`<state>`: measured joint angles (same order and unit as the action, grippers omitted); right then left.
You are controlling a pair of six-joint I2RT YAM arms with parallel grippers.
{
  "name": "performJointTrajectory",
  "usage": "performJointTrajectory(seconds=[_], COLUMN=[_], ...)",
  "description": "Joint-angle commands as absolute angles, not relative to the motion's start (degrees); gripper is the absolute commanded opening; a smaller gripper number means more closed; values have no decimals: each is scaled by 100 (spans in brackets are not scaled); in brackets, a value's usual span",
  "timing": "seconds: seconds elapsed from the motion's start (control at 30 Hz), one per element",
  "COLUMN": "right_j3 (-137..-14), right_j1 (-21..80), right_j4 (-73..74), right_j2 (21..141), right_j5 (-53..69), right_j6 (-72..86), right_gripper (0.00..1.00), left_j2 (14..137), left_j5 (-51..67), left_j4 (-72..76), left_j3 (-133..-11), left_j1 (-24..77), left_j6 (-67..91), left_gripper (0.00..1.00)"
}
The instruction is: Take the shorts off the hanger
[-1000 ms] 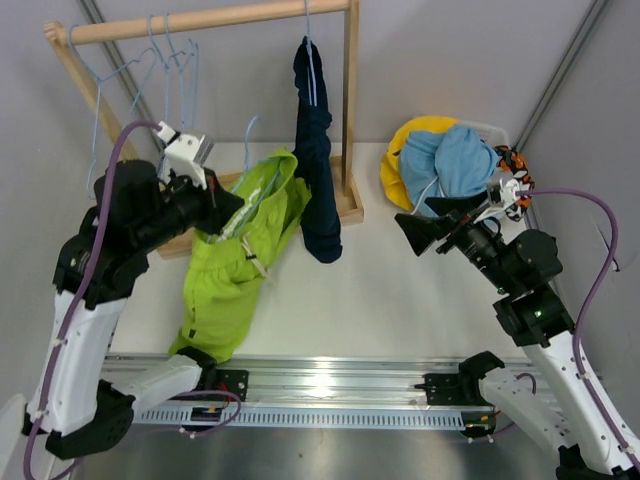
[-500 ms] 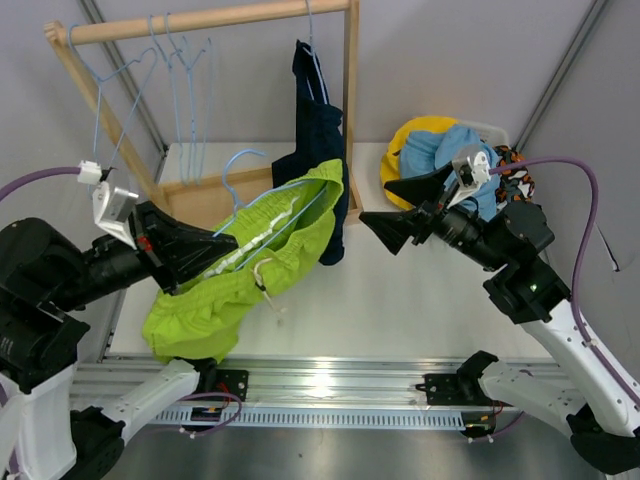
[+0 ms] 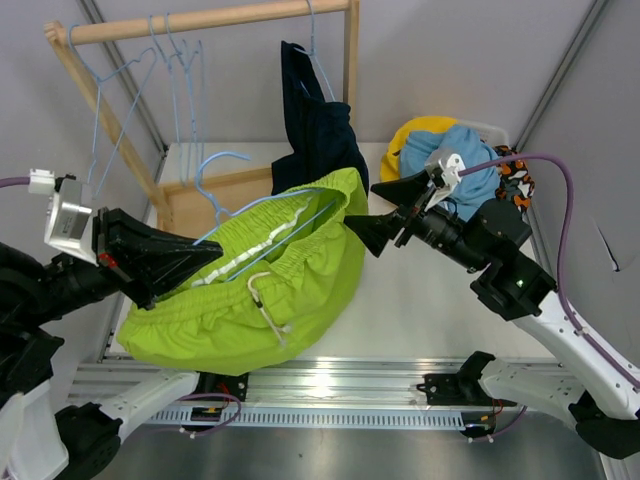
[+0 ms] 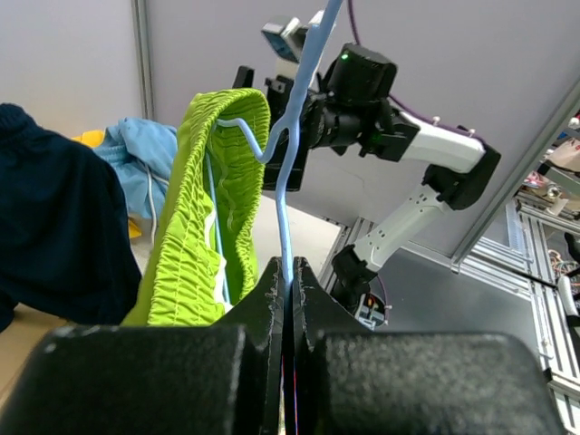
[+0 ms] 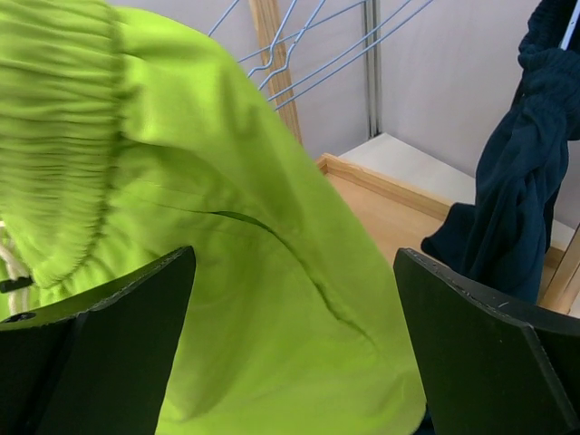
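Lime green shorts (image 3: 270,290) hang over a light blue wire hanger (image 3: 222,165) that is held off the rack, tilted flat above the table. My left gripper (image 3: 215,250) is shut on the hanger's wire (image 4: 290,163), the fingertips pinching it (image 4: 288,265). My right gripper (image 3: 375,210) stands wide open at the right end of the green shorts (image 5: 227,227), which fill the gap between its fingers (image 5: 294,258) without being gripped. Dark navy shorts (image 3: 315,130) hang on another hanger from the wooden rail (image 3: 200,20).
Three empty blue hangers (image 3: 180,70) hang at the rail's left end. At the back right lies a pile of yellow shorts (image 3: 405,135), light blue shorts (image 3: 465,160) and patterned shorts (image 3: 512,165). The rack's wooden base (image 3: 190,195) stands behind the green shorts.
My left arm has swung to the front and left, drawing the hanger with the green shorts out flat towards the front. The right gripper has come left up to the shorts, still open.
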<state>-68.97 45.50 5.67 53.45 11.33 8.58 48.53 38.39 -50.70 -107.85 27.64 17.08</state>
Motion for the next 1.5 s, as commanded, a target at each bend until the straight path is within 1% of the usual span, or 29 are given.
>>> performJointTrajectory(seconds=[0.0,0.27,0.3,0.33,0.37,0.4,0.43,0.57,0.67,0.7,0.77,0.8,0.83,0.9,0.93,0.97,1.07,1.13,1.27,1.33,1.4,1.47], right_j3=[-6979,-6891,-6899,-6908,-6943,-6961,-6970,-6961,-7048,-7101,-7137,-7128,-7111,-7023,-6979,-6926,-6680,-6557,-6740,-6925,-7136,-7198], right_j1=[4632,4737,4737,4746,4755,4764,4764,4755,4440,4264,3553,3272,2695,2156,1692,1496,986,906,791,555,187,53], right_j4=[334,71,70,70,62,70,70,70,114,166,202,254,264,290,281,273,115,62,289,632,773,730], right_j2=[5414,5651,5704,5730,5757,5766,5748,5485,5239,5186,5054,5028,4993,4940,4931,4913,4896,4913,5141,5404,5632,5739], right_j5=[958,914,958,993,1028,1011,959,362,-324,-308,-212,-2,218,614,754,878,1396,1450,1048,871,1028,1159], right_j6=[721,703,694,694,686,677,677,458,255,255,456,553,745,966,1176,1300,1677,1801,1854,2029,2248,2408], right_gripper=[99,100,97,83,57,19,0,0,0,0,0,0,0,0,0,0,0,0,0,0,0,0], left_j2=[4746,4553,4544,4544,4535,4553,4570,4614,4641,4658,4693,4702,4711,4737,4755,4764,4799,4808,4816,4799,4790,4790], left_j5=[4008,4052,3973,3912,3859,3789,3605,3104,2778,2734,2629,2611,2584,2479,2461,2452,2391,2373,2452,2479,2513,2566], left_j4=[-4518,-4456,-4491,-4509,-4596,-4640,-4684,-4974,-5141,-5176,-5238,-5264,-5291,-5344,-5387,-5396,-5432,-5449,-5475,-5476,-5476,-5476], left_j3=[-11144,-11276,-11233,-11241,-11198,-11189,-11180,-11153,-11057,-11031,-10995,-10960,-10960,-10916,-10907,-10890,-10855,-10846,-10802,-10767,-10749,-10723], left_j1=[2891,2988,2980,2979,2979,2979,2979,2988,3006,3023,3023,3050,3041,3067,3067,3085,3094,3111,3164,3208,3234,3261], left_j6=[1854,1951,1908,1864,1837,1793,1732,1582,1512,1477,1459,1407,1371,1301,1283,1275,1239,1231,1195,1178,1169,1169], left_gripper=[0,0,0,0,0,0,0,0,0,0,0,0,0,0,0,0,0,0,0,0,0,0])
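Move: Just to the right hand's left, about 3 cm off and 2 cm ahead, is the right end of the green waistband, some 2 cm lower; the navy shorts hang about 28 cm ahead and 9 cm left, some 10 cm lower. The basket is roughly 32 cm ahead, 22 cm right and 38 cm down. From the left hand, which holds the hanger's hook, that waistband end is about 22 cm right, 12 cm ahead and 8 cm lower. Easing some 2 cm left into the green cloth, the open right hand shuts on the waistband's right end, then hauls it about 17 cm right and 10 cm forward towards the basket, swinging some 25 degrees clockwise. The left keeps its grip on the hanger, drawing back about 4 cm and slightly up, then going some 9 cm forward and down. ##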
